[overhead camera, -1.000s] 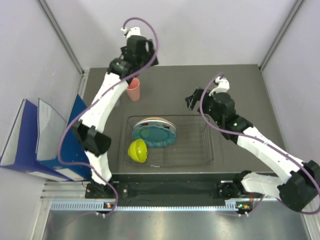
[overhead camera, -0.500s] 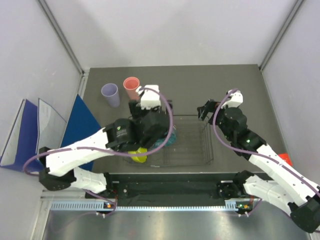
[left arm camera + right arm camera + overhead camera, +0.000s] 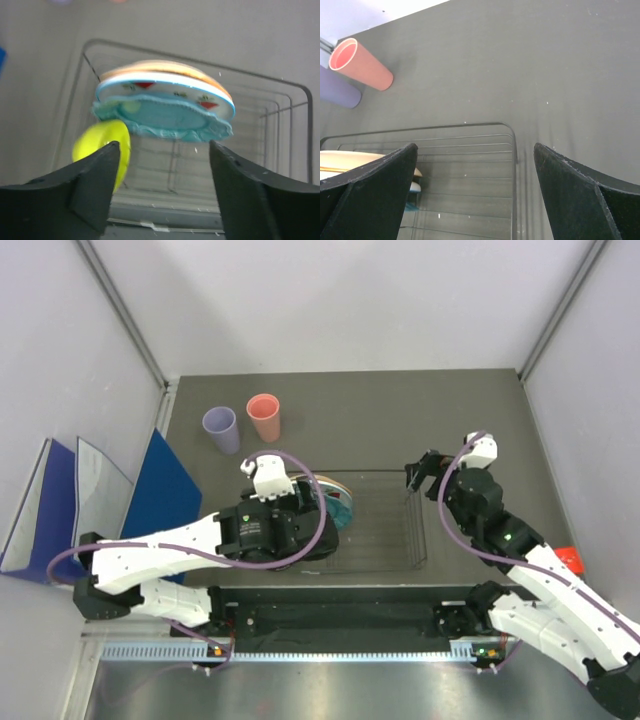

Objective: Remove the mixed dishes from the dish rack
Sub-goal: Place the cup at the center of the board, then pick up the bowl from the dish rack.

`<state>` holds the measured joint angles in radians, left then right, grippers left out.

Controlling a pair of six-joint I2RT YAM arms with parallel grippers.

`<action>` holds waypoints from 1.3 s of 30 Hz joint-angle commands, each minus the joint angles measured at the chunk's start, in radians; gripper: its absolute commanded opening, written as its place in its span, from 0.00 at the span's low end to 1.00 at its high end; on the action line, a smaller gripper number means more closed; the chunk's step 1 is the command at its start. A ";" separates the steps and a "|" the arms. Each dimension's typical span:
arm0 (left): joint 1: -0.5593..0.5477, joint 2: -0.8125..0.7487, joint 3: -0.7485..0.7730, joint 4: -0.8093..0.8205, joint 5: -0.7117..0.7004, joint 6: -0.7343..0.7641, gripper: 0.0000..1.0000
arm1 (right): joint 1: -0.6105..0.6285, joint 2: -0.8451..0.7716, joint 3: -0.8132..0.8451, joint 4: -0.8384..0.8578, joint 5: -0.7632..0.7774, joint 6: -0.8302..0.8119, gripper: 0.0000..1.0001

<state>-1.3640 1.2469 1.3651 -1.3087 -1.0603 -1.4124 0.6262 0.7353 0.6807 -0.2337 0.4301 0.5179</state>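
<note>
The dish rack (image 3: pixel 400 540) sits mid-table. In it a peach plate (image 3: pixel 165 65), a white plate with red marks (image 3: pixel 165 82) and a teal scalloped plate (image 3: pixel 165 117) stand on edge together. The yellow-green bowl (image 3: pixel 97 145) stands left of them. My left gripper (image 3: pixel 164 147) hovers open over the rack's near side, facing the plates, its left finger just in front of the bowl's rim, nothing held. From above, the left arm hides the bowl and most of the plates (image 3: pixel 340 502). The lavender cup (image 3: pixel 220 427) and salmon-pink cup (image 3: pixel 265 416) stand on the table behind the rack. My right gripper (image 3: pixel 420 472) is open above the rack's far right corner (image 3: pixel 512 131).
Blue folders (image 3: pixel 150 495) lean at the table's left edge. A small red thing (image 3: pixel 570 557) lies at the right edge. Grey walls close in the back and both sides. The right half of the rack holds only bare wire.
My left arm swung from the salmon-pink cup at the back down over the rack, leaving both cups standing. The right arm drew back toward the near right.
</note>
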 commanded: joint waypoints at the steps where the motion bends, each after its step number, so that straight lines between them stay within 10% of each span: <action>1: -0.003 0.052 0.003 -0.197 0.110 -0.123 0.71 | 0.015 0.001 -0.012 -0.004 0.024 0.002 1.00; 18: 0.049 -0.026 -0.218 -0.201 0.241 -0.280 0.57 | 0.024 0.047 -0.040 0.063 -0.034 -0.024 1.00; 27: 0.304 -0.190 -0.301 -0.199 0.215 -0.125 0.55 | 0.029 0.035 -0.078 0.102 -0.063 -0.010 1.00; 39: 0.270 -0.070 -0.274 -0.181 0.266 -0.071 0.52 | 0.030 0.075 -0.102 0.143 -0.080 -0.005 1.00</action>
<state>-1.0702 1.1759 1.0618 -1.3376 -0.8051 -1.5169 0.6415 0.8082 0.5953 -0.1455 0.3569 0.5083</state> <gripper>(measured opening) 0.526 0.996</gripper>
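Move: The green cup lies in the rack about 8 cm to the left hand's left, only some 2 cm farther out and 13 cm below. The teal plate stands about 8 cm ahead of that hand and 1 cm to its left, 11 cm lower, with the white plate 3 cm beyond it. From the right hand the green cup is roughly 31 cm left, 7 cm back and 10 cm lower. Heading for the green cup, the empty left hand first sinks about 8 cm while easing back, then swings left and slightly forward to come over it, bobs up a little and sinks again. It tips down and turns counter-clockwise, both nearly 20 degrees, its open fingers narrowing; no touch can be made out. The open right hand sinks about 4 cm, drifting slightly left. ##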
